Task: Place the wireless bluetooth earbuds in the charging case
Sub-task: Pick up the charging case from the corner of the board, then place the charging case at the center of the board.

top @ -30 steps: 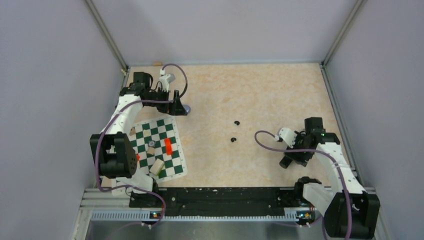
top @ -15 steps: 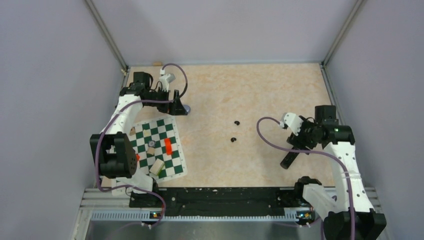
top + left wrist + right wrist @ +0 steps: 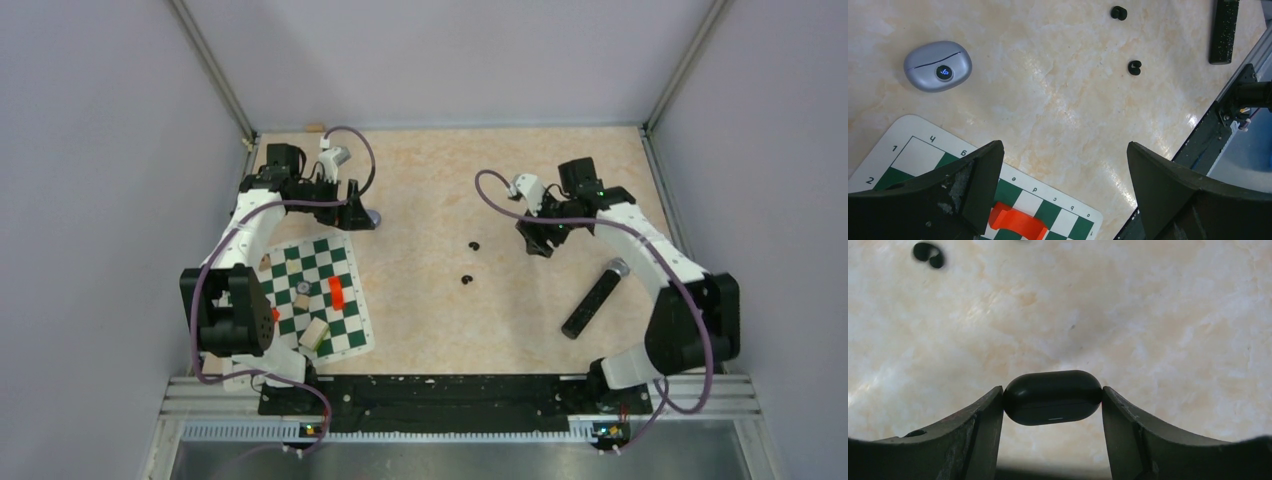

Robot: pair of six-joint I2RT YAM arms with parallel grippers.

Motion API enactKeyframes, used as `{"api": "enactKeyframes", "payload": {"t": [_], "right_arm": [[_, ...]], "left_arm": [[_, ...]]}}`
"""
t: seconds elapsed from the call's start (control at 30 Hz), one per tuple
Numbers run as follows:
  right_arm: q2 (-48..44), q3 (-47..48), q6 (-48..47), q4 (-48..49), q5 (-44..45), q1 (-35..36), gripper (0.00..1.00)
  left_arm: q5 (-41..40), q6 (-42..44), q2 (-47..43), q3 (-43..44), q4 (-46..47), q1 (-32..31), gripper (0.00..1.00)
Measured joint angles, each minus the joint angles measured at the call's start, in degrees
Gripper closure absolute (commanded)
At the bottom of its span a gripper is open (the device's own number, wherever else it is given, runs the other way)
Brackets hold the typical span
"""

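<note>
Two small black C-shaped earbuds (image 3: pixel 474 244) (image 3: pixel 466 279) lie apart on the table's middle; the left wrist view shows both (image 3: pixel 1118 12) (image 3: pixel 1134 67). A lavender-grey oval charging case (image 3: pixel 938 66) with a lit dot lies closed on the table by the chessboard's far corner (image 3: pixel 374 216). My left gripper (image 3: pixel 1065 165) hangs open beside it (image 3: pixel 352 210), holding nothing. My right gripper (image 3: pixel 1052 400) is shut on a black pill-shaped case (image 3: pixel 1052 397), closed, held off the table right of the earbuds (image 3: pixel 540 240). One earbud (image 3: pixel 929 254) shows at the top left of that wrist view.
A long black microphone-like cylinder (image 3: pixel 596 298) lies at an angle at the right. A green-and-white chessboard (image 3: pixel 345 262) lies at the left with an orange piece (image 3: pixel 337 292) and a wooden block (image 3: pixel 315 332). Metal rails (image 3: pixel 450 395) run along the near edge.
My right arm has swung from the right edge by the black cylinder to the far middle, carrying the black case toward the earbuds. The left arm has not moved.
</note>
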Motion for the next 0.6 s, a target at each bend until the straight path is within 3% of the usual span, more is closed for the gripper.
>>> {"api": "enactKeyframes", "payload": {"t": [0.13,0.37,0.6], "right_arm": [[11.8,4.7,8.9,8.8,3.7,0.9,0.73],[20.0,5.4,18.0,17.1,10.9,3.6,0.67],[25.1,5.3,21.4,18.9,13.6,6.3,0.41]], "left_arm": [[-0.9,0.4,0.0,-0.8,0.3,0.0,0.01],[-1.9,0.4,1.7,-1.0,0.9,0.0,0.01],[-2.8,0.4,2.4,-1.1,1.6,0.0,0.01]]}}
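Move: The right hand already grips the black charging case, and the far black earbud lies about 8 cm ahead, 12 cm to its left and some 11 cm below it. The near black earbud is roughly 14 cm left and 1 cm back, the microphone about 16 cm right and 6 cm back, both also some 11 cm down. From the left hand, the far earbud is about 25 cm right, 2 cm ahead and 16 cm below. Forward and down goes the right hand, keeping its pinch on the black case: about 8 cm out, nearly all of it early, then on down with a little drift left, 9 to 10 cm lower in all, turning nearly 20 degrees clockwise, to low over the table on the right of the far earbud. The left hand, wide open and empty, sinks about 2 cm. ##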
